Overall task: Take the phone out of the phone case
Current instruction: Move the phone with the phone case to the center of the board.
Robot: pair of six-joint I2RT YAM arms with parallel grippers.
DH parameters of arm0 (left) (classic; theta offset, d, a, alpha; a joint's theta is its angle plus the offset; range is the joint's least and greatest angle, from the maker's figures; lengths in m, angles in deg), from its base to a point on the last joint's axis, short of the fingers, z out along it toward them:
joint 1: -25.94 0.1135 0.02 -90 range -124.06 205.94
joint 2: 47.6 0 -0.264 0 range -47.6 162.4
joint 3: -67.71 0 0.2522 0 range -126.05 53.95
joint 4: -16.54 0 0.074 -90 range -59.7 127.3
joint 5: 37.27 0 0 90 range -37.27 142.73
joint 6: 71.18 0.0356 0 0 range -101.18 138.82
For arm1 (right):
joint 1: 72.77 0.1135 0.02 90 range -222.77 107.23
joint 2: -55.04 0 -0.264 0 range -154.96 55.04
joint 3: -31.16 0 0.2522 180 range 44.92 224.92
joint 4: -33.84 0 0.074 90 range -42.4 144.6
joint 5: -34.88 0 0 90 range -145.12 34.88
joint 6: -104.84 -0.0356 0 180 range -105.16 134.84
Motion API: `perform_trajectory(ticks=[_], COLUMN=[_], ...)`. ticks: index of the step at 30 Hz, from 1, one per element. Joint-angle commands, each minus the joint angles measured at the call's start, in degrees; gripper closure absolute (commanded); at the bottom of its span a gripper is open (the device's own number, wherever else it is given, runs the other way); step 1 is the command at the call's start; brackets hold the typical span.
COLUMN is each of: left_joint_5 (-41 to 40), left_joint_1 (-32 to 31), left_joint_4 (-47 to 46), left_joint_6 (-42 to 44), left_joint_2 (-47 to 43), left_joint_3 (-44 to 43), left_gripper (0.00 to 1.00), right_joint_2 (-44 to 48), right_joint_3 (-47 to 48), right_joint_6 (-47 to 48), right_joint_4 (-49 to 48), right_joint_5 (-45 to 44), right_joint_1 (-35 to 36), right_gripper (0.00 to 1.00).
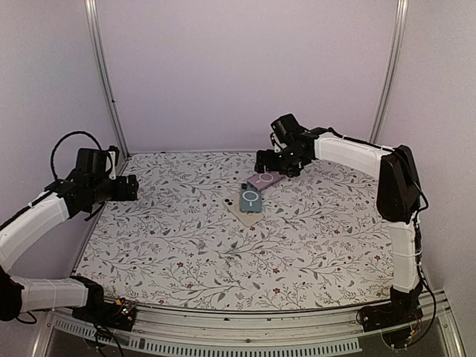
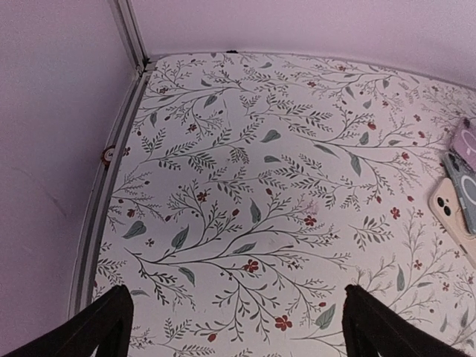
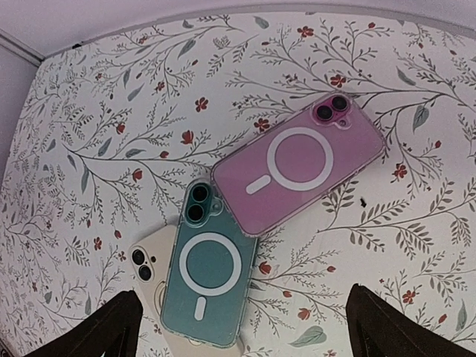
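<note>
Three cased phones lie face down, overlapping, at the middle of the floral table. A pink phone [image 3: 301,167] in a clear case rests on a corner of a teal phone [image 3: 208,271] in a clear case. The teal phone lies partly on a cream phone [image 3: 149,256]. In the top view they are the pink phone [image 1: 266,179], the teal phone [image 1: 251,198] and the cream phone [image 1: 231,205]. My right gripper [image 1: 274,165] hovers open just behind and above them, with nothing between its fingers [image 3: 104,327]. My left gripper [image 1: 126,187] hangs open at the far left, well away from them.
The floral mat [image 1: 186,245] covers the table. Lilac walls and metal frame posts [image 1: 104,74] close in the back and sides. In the left wrist view the table's left rail [image 2: 104,201] runs along the wall, and the cream phone [image 2: 451,212] shows at the right edge.
</note>
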Motion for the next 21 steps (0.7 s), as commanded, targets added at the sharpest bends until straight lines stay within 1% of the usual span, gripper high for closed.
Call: perform_trajectory(ticks=[1, 12, 21], left_joint_5=[-2.00, -2.02, -1.51], left_joint_1=[-0.59, -0.59, -0.54], left_joint_4=[1.00, 0.97, 0.93], left_joint_6=[0.61, 0.61, 0.65], left_joint_2=[-0.99, -2.68, -3.20], left_joint_3=[-0.98, -0.83, -0.74], left_gripper=[0.01, 0.01, 0.01], right_joint_2=[-6.33, -16.09, -19.70], right_joint_3=[6.34, 14.16, 15.72], right_joint_6=[-1.90, -3.42, -4.32], right_joint_4=[7.63, 12.14, 12.40], right_joint_5=[-2.97, -6.04, -9.24], right_joint_1=[3.15, 8.58, 10.15], right_gripper=[0.01, 0.01, 0.01])
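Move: The teal phone in its clear case is about 10 cm to the right hand's left, 2 cm back and some 14 cm below it. Of its neighbours, the pink phone lies about 10 cm ahead of the hand and 4 cm left, and the beige phone, partly under the teal one, about 7 cm back and 12 cm left. From the left hand the teal phone is roughly 13 cm ahead, 41 cm right and 19 cm below. Down and to the left, and somewhat back, the right hand sinks about 10 cm towards the teal phone, quick at first and then slowing. The wrist tips the fingers some 15 degrees steeper towards the table on the way, and they stay wide open, with no contact seen yet. ##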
